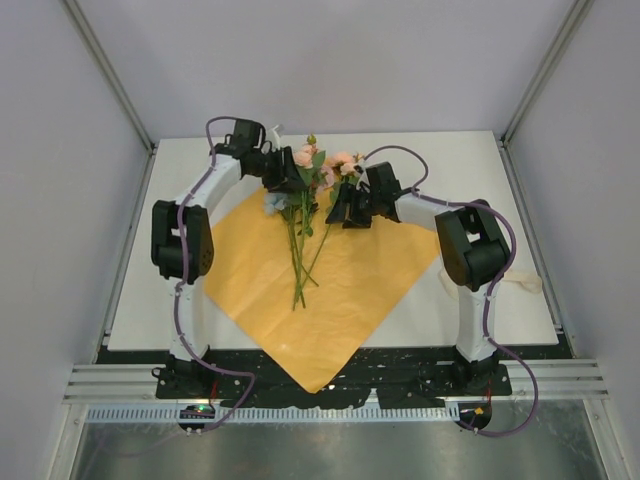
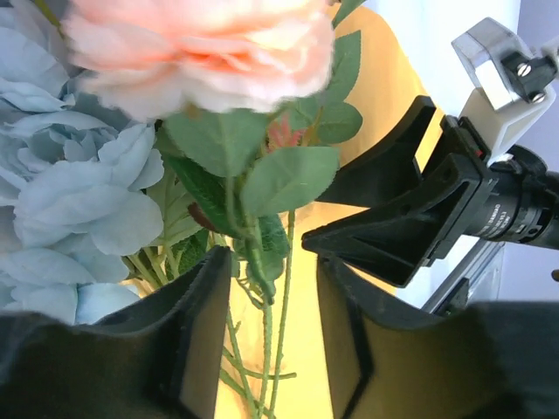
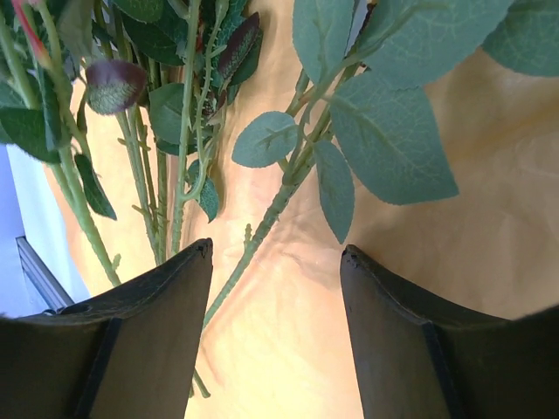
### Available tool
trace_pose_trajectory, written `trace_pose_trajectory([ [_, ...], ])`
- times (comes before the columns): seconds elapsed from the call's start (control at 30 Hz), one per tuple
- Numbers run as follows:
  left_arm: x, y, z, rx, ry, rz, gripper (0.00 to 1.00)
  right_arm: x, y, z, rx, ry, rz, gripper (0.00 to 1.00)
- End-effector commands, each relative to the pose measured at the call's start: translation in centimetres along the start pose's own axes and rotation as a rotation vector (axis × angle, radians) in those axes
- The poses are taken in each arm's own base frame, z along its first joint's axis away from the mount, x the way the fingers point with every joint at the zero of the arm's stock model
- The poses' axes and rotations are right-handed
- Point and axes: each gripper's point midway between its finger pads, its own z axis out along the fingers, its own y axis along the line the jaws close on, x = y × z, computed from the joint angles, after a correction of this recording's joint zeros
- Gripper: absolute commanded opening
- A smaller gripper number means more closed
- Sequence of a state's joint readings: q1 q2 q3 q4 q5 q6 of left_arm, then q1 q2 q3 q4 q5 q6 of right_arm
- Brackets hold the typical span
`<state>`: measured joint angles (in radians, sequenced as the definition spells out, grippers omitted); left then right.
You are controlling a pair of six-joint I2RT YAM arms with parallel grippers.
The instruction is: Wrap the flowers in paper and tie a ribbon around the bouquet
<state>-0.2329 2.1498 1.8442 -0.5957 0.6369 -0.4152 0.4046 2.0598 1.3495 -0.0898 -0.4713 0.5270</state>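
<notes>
The flowers [image 1: 300,235] lie on the orange paper [image 1: 350,290], blooms at the far end and stems pointing toward me. My left gripper [image 1: 288,178] is at the blooms, open, and thin green stems [image 2: 266,349] run loose between its fingers [image 2: 196,332]. A peach bloom [image 2: 201,44] and a blue bloom [image 2: 70,192] fill that view. My right gripper [image 1: 342,208] is just right of the bunch, open over the paper [image 3: 437,262]. One stem [image 3: 253,240] crosses its gap without being pinched. The cream ribbon [image 1: 522,283] lies on the table at the right, behind the right arm.
The paper sheet lies as a diamond, its near corner [image 1: 318,385] hanging over the table's front edge. The right gripper's black fingers [image 2: 393,223] stand close beside the left one. White walls enclose the table on three sides.
</notes>
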Motion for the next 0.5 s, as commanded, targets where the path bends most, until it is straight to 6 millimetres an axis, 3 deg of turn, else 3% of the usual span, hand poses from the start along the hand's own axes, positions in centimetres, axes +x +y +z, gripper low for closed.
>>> trace_pose_trajectory([
  [0.0, -1.8, -2.1, -3.6, -0.031, -0.055, 0.111, 0.52, -1.7, 1.8, -1.6, -0.022, -0.034, -0.092, 0.65],
  [0.1, -3.3, -2.1, -8.0, -0.047, -0.23, 0.166, 0.77, -1.7, 3.1, -3.3, -0.058, -0.03, -0.13, 0.65],
  [0.13, -3.8, -2.5, -10.3, -0.058, -0.297, 0.209, 0.94, -1.6, 3.2, -3.8, -0.067, -0.025, -0.135, 0.65],
  [0.17, -3.3, -2.3, -12.0, -0.075, -0.329, 0.265, 1.0, -1.3, 3.7, -4.5, -0.088, -0.02, -0.164, 0.65],
  [0.23, -1.9, -2.9, -15.1, -0.096, -0.339, 0.447, 1.0, -0.4, 4.2, -6.1, -0.1, -0.006, -0.228, 0.65],
  [0.3, 1.7, -3.2, -17.1, -0.111, -0.274, 0.657, 1.0, 0.5, 4.1, -7.6, -0.098, 0.001, -0.284, 0.65],
  [0.37, 7.0, -3.4, -18.7, -0.089, -0.209, 0.825, 1.0, 1.7, 3.7, -8.8, -0.091, 0.017, -0.314, 0.65],
  [0.47, 15.9, -3.0, -18.8, -0.017, -0.057, 1.04, 1.0, 3.7, 2.6, -10.2, -0.074, 0.043, -0.344, 0.65],
])
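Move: The left hand has a peach rose's stem between its half-open fingers, the bloom about 3 cm ahead and 1 cm right; blue flowers lie some 5 cm left and 8 cm below. The paper's left corner is roughly 20 cm back, 32 cm left and 12 cm below. The bouquet stems' middle lies about 17 cm straight back and 12 cm below the left hand, but from the right hand about 13 cm back, 10 cm left and 4 cm below. The left hand frees the rose stem, its part-open fingers spreading wide, then swings away from the bouquet back, up and left, roughly 12 cm back and 10 cm left, speeding up towards the left side of the paper as the wrist tilts about 40 degrees. The empty right hand, fingers staying part-open, lifts and backs off the stems about 5 cm each way, drifting slightly right and turning counter-clockwise. ##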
